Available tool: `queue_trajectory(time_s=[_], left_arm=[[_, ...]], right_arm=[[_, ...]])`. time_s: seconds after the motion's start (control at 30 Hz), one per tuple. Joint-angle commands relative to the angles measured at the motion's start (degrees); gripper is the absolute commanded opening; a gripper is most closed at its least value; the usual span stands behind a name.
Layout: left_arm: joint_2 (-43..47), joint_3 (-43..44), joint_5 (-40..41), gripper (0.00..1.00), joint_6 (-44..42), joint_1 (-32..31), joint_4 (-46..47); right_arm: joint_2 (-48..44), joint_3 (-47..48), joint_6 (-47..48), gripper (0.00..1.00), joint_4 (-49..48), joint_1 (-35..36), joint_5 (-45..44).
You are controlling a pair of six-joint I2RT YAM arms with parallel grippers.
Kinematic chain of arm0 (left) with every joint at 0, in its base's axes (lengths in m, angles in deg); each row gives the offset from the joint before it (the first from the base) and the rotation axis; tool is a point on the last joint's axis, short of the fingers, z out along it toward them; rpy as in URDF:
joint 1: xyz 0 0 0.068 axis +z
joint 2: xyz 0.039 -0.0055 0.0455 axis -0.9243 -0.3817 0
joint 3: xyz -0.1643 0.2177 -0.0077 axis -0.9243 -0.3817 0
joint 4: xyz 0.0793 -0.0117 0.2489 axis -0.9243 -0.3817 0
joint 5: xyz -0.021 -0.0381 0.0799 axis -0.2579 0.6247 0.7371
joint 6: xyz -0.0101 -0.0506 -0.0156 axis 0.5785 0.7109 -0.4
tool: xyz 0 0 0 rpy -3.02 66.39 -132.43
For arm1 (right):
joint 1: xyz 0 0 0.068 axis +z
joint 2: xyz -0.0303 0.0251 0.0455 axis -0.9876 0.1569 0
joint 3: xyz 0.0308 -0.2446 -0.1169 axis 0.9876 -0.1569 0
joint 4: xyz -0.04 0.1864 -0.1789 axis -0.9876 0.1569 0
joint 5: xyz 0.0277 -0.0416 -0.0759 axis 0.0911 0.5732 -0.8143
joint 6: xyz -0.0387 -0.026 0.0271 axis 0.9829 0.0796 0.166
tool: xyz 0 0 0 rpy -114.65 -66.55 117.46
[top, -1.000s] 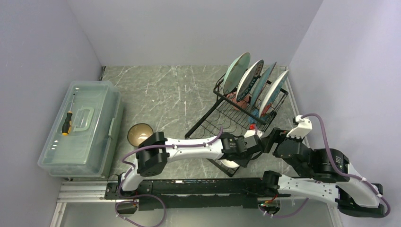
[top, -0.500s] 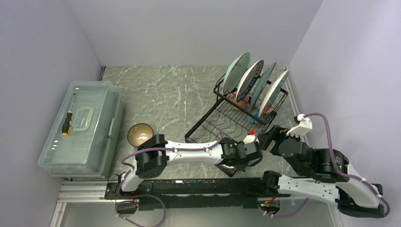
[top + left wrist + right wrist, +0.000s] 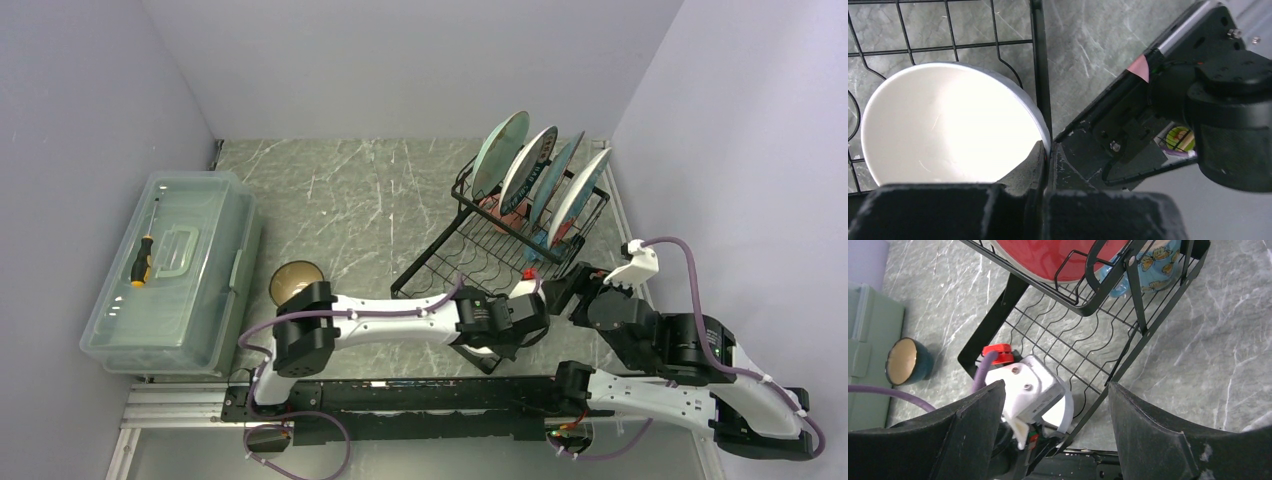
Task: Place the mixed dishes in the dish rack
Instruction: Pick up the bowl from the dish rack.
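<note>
The white bowl (image 3: pixel 948 125) sits on the low wire tier of the dish rack (image 3: pixel 470 262). My left gripper (image 3: pixel 1046 148) is shut on its right rim, one finger inside and one outside. From above, that gripper (image 3: pixel 497 338) covers most of the bowl. My right gripper (image 3: pixel 1055 402) hangs open just above the left wrist, holding nothing; from above it (image 3: pixel 556 292) is at the rack's near right corner. Several plates (image 3: pixel 528 165) stand in the rack's slots, with a red plate (image 3: pixel 1058 255) and a blue mug (image 3: pixel 1158 260) in the basket. The brown bowl (image 3: pixel 296 281) stands on the table to the left.
A clear plastic box (image 3: pixel 170 270) with a screwdriver (image 3: pixel 140 262) on its lid sits at the left edge. The walls close in on both sides. The rack's black frame bar (image 3: pixel 1038 60) runs right beside the bowl's rim. The two wrists are close together.
My left gripper has closed onto the white bowl's rim, and its arm has shifted slightly left. The right gripper moved a little left and stays open.
</note>
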Motion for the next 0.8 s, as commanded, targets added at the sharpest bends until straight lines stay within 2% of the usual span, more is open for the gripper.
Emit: queue_trajectory(time_s=[0.0,0.27,0.5,0.67,0.77], left_arm=[[8.8,-3.5,-6.6,0.0,-0.6,0.3,3.5],[14.6,-10.5,-21.7,0.0,-3.0,4.6,18.1],[17.1,-18.6,-35.2,0.0,-1.3,8.6,32.7],[18.0,-24.2,-44.8,0.0,4.1,12.4,46.0],[19.2,-26.5,-47.6,0.0,5.9,14.7,50.8]], right_arm=[[0.8,1.1,0.0,0.78,-0.8,0.1,-2.1],[1.0,1.2,-1.1,0.78,-0.2,0.1,-2.5],[1.9,1.0,-1.8,0.78,0.0,0.1,-2.7],[3.3,1.8,-2.0,0.78,0.0,0.1,-3.0],[3.9,1.9,-2.4,0.78,0.1,0.1,-3.3]])
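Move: The white bowl is already pinched by its rim in the left fingers; its middle lies some 4 cm ahead of that hand, 3 cm to its left and 2 cm below. The dish rack's empty lower tier is centred about 16 cm ahead, 7 cm left and 8 cm down; the upper tier's near corner is roughly 16 cm ahead, 9 cm right and 5 cm up. From the right hand the bowl is about 2 cm back, 8 cm left and 17 cm lower. The left hand keeps its shut pinch on the bowl's rim and carries the bowl almost straight up, about 6 cm, away from the near end of the rack's lower tier, easing back a centimetre or so early on and then coming forward again. As it climbs, the wrist swings steadily by some 35 to 40 degrees, so that the fingers, at first pointing steeply down and to the right, end pointing mainly right and only partly down, tipping the bowl along with them. ##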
